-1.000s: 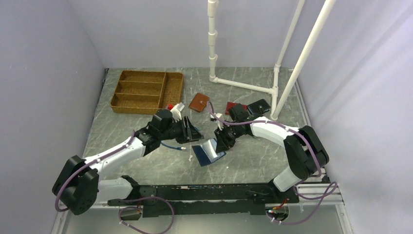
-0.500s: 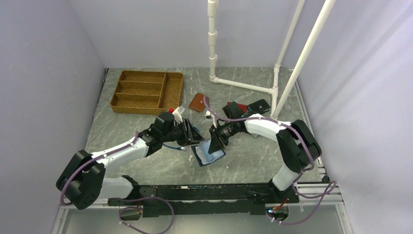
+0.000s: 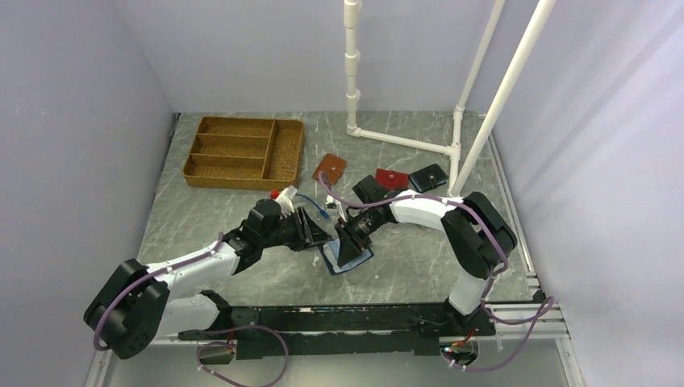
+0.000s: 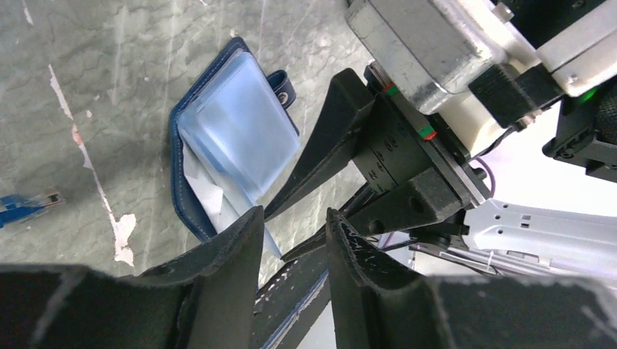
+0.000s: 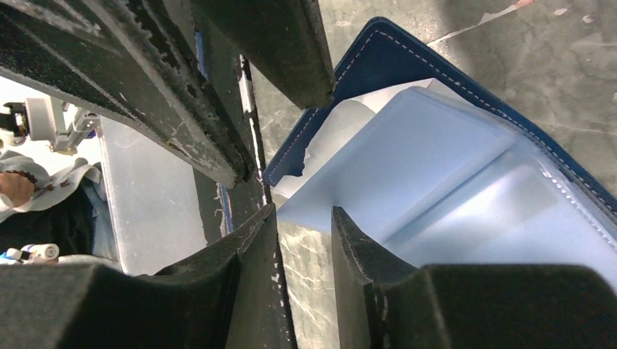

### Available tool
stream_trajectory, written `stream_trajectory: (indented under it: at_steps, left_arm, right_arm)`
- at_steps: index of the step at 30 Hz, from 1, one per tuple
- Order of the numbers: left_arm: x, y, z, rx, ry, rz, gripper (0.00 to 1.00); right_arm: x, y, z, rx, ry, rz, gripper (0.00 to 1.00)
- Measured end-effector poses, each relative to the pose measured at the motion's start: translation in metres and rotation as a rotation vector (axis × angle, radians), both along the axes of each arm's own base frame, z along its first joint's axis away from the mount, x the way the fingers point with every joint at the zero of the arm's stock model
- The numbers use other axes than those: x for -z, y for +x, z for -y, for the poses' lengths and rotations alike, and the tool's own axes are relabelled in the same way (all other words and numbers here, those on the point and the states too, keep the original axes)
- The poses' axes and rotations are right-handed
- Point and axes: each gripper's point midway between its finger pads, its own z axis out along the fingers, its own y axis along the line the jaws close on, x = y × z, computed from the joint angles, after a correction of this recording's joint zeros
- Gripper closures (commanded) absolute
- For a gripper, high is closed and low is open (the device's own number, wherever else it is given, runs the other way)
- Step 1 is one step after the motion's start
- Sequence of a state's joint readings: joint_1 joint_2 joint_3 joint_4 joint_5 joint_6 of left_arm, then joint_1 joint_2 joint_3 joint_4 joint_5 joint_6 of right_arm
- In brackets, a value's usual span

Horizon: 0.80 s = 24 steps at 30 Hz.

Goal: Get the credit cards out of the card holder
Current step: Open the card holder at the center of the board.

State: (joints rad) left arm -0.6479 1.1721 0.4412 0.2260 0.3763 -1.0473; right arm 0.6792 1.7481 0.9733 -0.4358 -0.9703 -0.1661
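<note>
The card holder lies open on the table between my two grippers, navy outside with glossy light-blue sleeves. Torn white paper sticks out of its pocket under the sleeves, and its white edges also show in the right wrist view. My left gripper hovers at the holder's left edge, open, with nothing between its fingers. My right gripper reaches down over the holder, open. One fingertip sits at the sleeve's corner, with bare table in the gap.
A wicker tray stands at the back left. A tan wallet, a red wallet and a black one lie behind the grippers. A blue cable lies near them. White pipes rise at the back right.
The right gripper has swung left over the card holder, uncovering the red and black wallets, and its jaws have widened a little. The left gripper has come in to the holder's edge.
</note>
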Motion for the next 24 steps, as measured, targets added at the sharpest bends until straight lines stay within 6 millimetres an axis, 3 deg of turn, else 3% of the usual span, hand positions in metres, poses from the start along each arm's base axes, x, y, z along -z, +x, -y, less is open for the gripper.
stream_trajectory:
  at_steps: [3, 6, 11, 16, 24]
  left_arm:
    - [-0.006, 0.002, 0.002, -0.007, -0.031, 0.016, 0.63]
    - [-0.015, 0.006, 0.007, -0.008, -0.073, 0.040, 0.72]
    - [-0.021, 0.009, 0.015, -0.005, -0.133, 0.058, 0.83]
    - [-0.006, 0.009, 0.024, 0.002, -0.131, 0.016, 0.90]
    - [0.020, 0.009, 0.026, -0.009, -0.101, -0.054, 0.93]
  right_arm:
    - [-0.001, 0.002, 0.001, -0.009, 0.000, 0.016, 0.61]
    - [0.001, 0.003, 0.002, -0.013, -0.008, 0.031, 0.64]
    - [0.014, 0.002, 0.003, -0.025, -0.036, 0.003, 0.84]
    - [0.018, -0.002, 0.004, -0.031, -0.049, -0.015, 0.93]
    - [0.018, 0.000, 0.004, -0.026, -0.050, -0.015, 0.91]
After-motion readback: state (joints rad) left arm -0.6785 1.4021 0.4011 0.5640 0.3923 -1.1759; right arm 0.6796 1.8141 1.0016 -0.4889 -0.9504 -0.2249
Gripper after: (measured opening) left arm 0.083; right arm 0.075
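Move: The open blue card holder has its middle about 4 cm back, 5 cm to the right and 8 cm below my left hand. From that hand the blue cable's plug lies some 6 cm ahead, and the brown card holder about 18 cm ahead, both roughly level sideways. My right hand is low at the blue holder's near edge: its middle is some 3 cm ahead, 1 cm to the right and 3 cm below. From there the red card holder is about 21 cm ahead and 14 cm right. My left hand hops up about 2 cm while swinging right, then sinks about 4 cm towards the open blue card holder and my right fingertips, ending 2–3 cm farther right, slightly rolled, its half-open fingers shut. My right hand drops about 2 cm at the holder's near edge, shuts its fingers beside the clear sleeve's corner and stays there; whether they have caught it can't be seen. ##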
